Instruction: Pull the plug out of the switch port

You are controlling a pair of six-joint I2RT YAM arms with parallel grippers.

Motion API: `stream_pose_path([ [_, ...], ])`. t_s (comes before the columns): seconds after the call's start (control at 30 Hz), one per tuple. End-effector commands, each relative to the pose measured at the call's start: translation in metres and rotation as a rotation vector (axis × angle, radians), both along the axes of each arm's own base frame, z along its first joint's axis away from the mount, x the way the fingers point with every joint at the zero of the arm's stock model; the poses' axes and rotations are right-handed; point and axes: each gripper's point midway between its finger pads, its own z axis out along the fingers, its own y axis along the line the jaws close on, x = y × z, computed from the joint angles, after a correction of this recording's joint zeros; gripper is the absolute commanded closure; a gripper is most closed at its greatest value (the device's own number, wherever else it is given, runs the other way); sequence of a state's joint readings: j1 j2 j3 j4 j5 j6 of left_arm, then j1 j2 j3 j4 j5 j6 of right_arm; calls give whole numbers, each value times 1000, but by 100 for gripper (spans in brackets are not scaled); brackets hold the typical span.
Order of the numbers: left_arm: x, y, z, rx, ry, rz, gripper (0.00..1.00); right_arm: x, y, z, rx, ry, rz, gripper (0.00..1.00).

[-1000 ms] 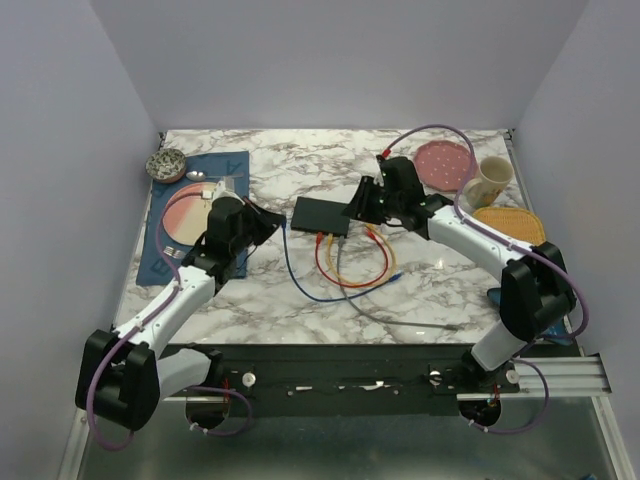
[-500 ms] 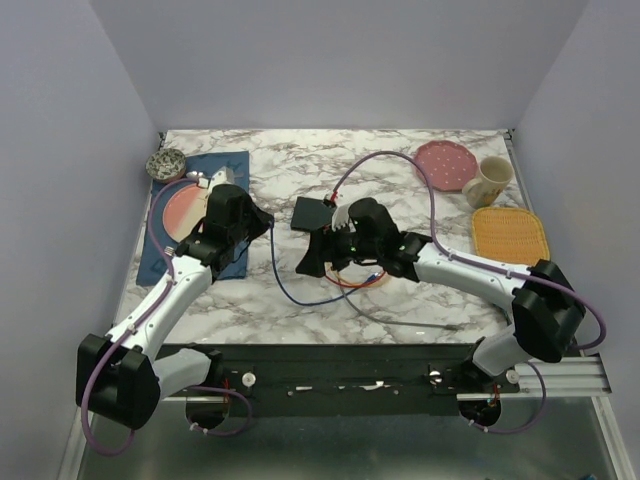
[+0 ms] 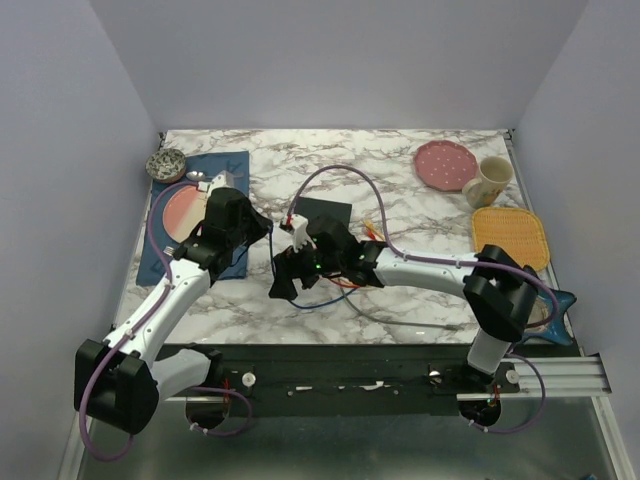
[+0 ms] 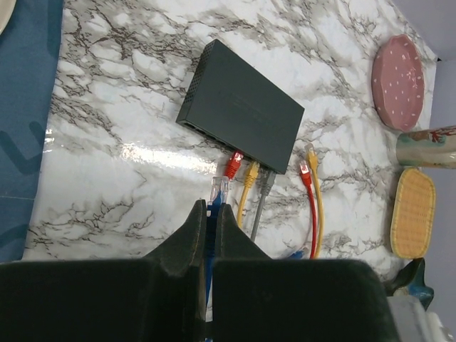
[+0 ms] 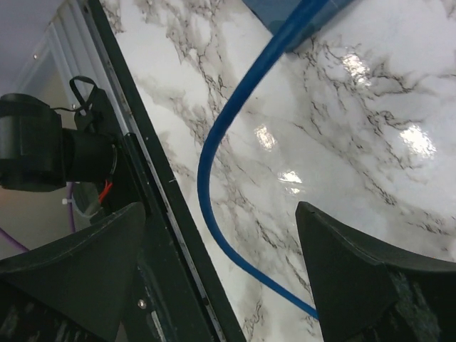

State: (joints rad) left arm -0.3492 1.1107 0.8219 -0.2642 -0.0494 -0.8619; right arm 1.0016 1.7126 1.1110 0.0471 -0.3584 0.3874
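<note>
The switch [image 4: 242, 110] is a flat black box on the marble table; in the top view [image 3: 330, 210] my right arm covers its front edge. Red [image 4: 233, 165], yellow [image 4: 251, 173] and grey [image 4: 268, 178] plugs sit in its front ports. My left gripper [image 4: 210, 206] is shut on the blue cable just behind its clear plug [image 4: 219, 189], which hangs free a little in front of the switch. My right gripper [image 5: 221, 214] is open and empty, low over the blue cable [image 5: 214, 142] near the table's front rail, and it also shows in the top view [image 3: 282, 278].
Loose red [image 4: 305, 168] and yellow [image 4: 311, 152] plugs lie right of the switch. A pink plate [image 3: 443, 163], mug [image 3: 488, 180] and orange mat [image 3: 510, 235] are at back right. A blue placemat [image 3: 235, 165] with a plate [image 3: 180, 210] and a speckled bowl [image 3: 166, 164] are at left.
My right arm has swung from the right edge of the switch to the left and toward the front, over the cables. My left arm has hardly moved.
</note>
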Motion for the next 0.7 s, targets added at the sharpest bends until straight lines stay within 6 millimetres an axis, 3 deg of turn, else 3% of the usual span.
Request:
stream_pose_path([
  [0.0, -10, -3, 4, -5, -3, -30, 100, -2, 20, -12, -35, -9, 49, 13],
  [0.07, -11, -1, 6, -4, -10, -27, 100, -6, 23, -13, -34, 5, 72, 25],
  [0.1, -12, 0, 4, 3, -5, -26, 100, -9, 23, -10, -26, 6, 81, 41],
  [0.2, -12, 7, 4, 34, 0, 2, 100, -22, 23, 10, 24, -34, 121, 69],
  [0.27, -12, 13, 5, 54, 6, 21, 94, -30, 22, 22, 46, -54, 145, 79],
  [0.3, -10, 14, 9, 60, -4, 32, 83, -32, 18, 24, 48, -58, 146, 87],
  [0.4, -8, 20, 12, 74, -5, 58, 54, -40, 12, 55, 97, -84, 154, 99],
  [0.57, -5, 46, 8, 112, 26, 192, 34, -50, 0, 121, 189, -136, 182, 99],
  [0.6, -5, 52, 10, 114, 27, 218, 26, -52, -1, 130, 200, -145, 187, 99],
  [0.67, -5, 66, 13, 117, 22, 288, 20, -46, -7, 157, 217, -185, 143, 99],
])
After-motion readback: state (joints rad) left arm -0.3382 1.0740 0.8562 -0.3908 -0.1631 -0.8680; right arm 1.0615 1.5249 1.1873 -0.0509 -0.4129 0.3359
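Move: Just off the right hand's open fingertips hangs the blue cable, about 2 cm to the left, 1 cm lower and level in reach. Its plug, gripped by the left hand, lies roughly 13 cm ahead of the right hand, 3 cm left and 5 cm up; the switch is 22 cm ahead, 8 cm right and 6 cm below. From the left hand, that cable stretch lies about 12 cm back, 1 cm right and 6 cm down, the switch some 10 cm ahead, 11 cm right and 11 cm down. Easing about 2 cm left and slightly down, the right hand shuts its wide-open fingers on the hanging blue cable, then carries it up some 11 cm while drawing back about 4 cm, with a slight wrist tilt. Once that grip is made, the left fingers spread and let go of the plug as the left hand drifts about 3 cm left, away from the switch. ##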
